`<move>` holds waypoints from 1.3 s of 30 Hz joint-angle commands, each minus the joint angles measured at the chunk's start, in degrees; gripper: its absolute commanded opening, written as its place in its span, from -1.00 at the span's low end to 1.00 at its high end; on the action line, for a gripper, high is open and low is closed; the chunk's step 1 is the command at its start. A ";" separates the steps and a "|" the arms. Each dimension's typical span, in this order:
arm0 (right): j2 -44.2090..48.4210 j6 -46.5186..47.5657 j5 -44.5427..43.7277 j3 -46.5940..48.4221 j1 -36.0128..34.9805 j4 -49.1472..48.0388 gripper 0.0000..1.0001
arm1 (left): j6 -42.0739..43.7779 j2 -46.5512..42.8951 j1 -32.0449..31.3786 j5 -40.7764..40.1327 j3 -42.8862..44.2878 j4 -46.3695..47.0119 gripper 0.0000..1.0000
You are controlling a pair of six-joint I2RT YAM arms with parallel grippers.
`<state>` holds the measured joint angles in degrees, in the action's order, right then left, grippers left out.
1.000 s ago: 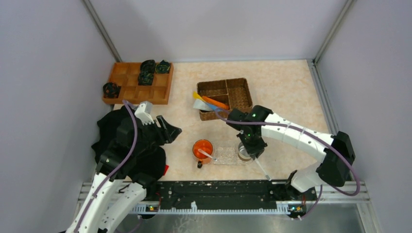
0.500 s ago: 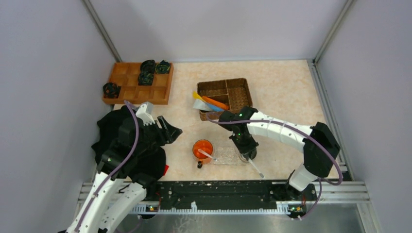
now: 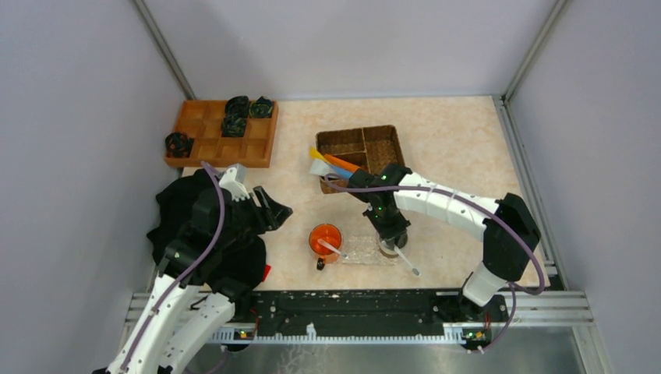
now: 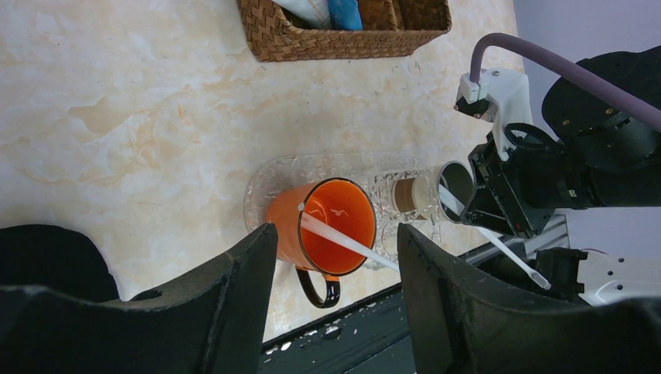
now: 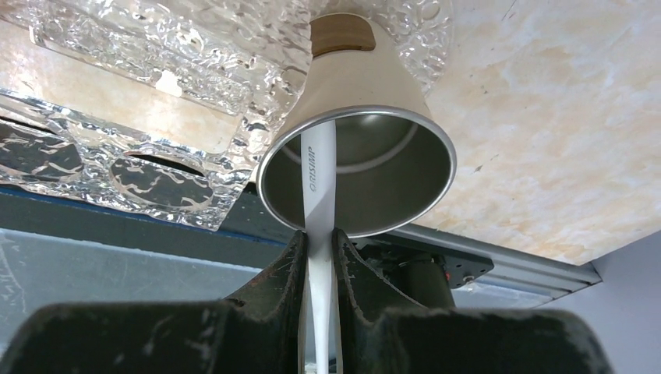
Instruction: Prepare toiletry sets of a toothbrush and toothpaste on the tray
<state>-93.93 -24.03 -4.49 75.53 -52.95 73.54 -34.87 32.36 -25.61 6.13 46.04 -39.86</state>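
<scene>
A white toothbrush [image 5: 319, 175] is clamped in my shut right gripper [image 5: 318, 234], its far end reaching into the steel cup [image 5: 405, 148]. That cup stands at the right end of the clear bumpy tray [image 3: 361, 253]. In the top view the right gripper [image 3: 392, 236] hangs over the cup and the brush's tail [image 3: 411, 266] pokes toward the front edge. An orange mug [image 4: 284, 226] on the tray's left end holds a second toothbrush [image 4: 343, 240]. Yellow [image 3: 316, 153], orange [image 3: 344, 164] and blue [image 3: 331, 174] tubes lie in the wicker basket [image 3: 382, 144]. My left gripper [image 4: 337, 231] hovers open, left of the mug.
An orange wooden compartment tray [image 3: 204, 144] with several dark bundles sits at the back left. Black cloth [image 3: 173, 226] lies under the left arm. A black rail [image 3: 351, 308] runs along the table's near edge, close to the tray.
The right gripper has carried the toothbrush left and away from the front edge, bringing its end over and into the steel cup. The left arm has stayed put.
</scene>
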 commanded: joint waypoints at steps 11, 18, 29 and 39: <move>-0.57 3.67 -0.83 1.01 3.04 -1.50 -0.83 | -0.02 1.56 0.13 -0.95 0.03 0.72 0.29; -1.96 5.42 0.02 0.08 3.86 -2.87 -0.81 | -0.24 2.02 0.12 -1.39 0.11 0.80 0.29; -3.19 6.97 0.36 0.41 4.48 -3.84 -0.37 | -0.09 3.18 0.20 -1.92 0.48 1.26 0.29; -2.07 6.55 -2.60 4.31 4.41 -1.92 -0.13 | -0.28 3.41 0.17 -1.96 0.08 1.64 0.29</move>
<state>-96.66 -17.54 -4.62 75.57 -48.84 71.02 -34.92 35.64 -25.61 4.64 46.02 -39.35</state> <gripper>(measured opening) 0.426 0.644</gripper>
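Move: The right gripper already pinches the toothbrush, its handle in the beige cup; the cup's middle is about 3 cm ahead, 1 cm right and 6 cm below this hand. The orange mug stands some 16 cm left of the hand and 4 cm ahead, the woven basket roughly 24 cm ahead and 7 cm left. From the idle left hand the cup is about 26 cm right, 3 cm back and 18 cm lower. Carry the toothbrush forward about 2.5 cm with the right gripper, towards the middle of the beige cup, and lower it roughly 1 cm in the second half, fingers still pointing down. Then open the fingers about a third of their range and let go of the brush, ending astride it over the cup's near rim. ##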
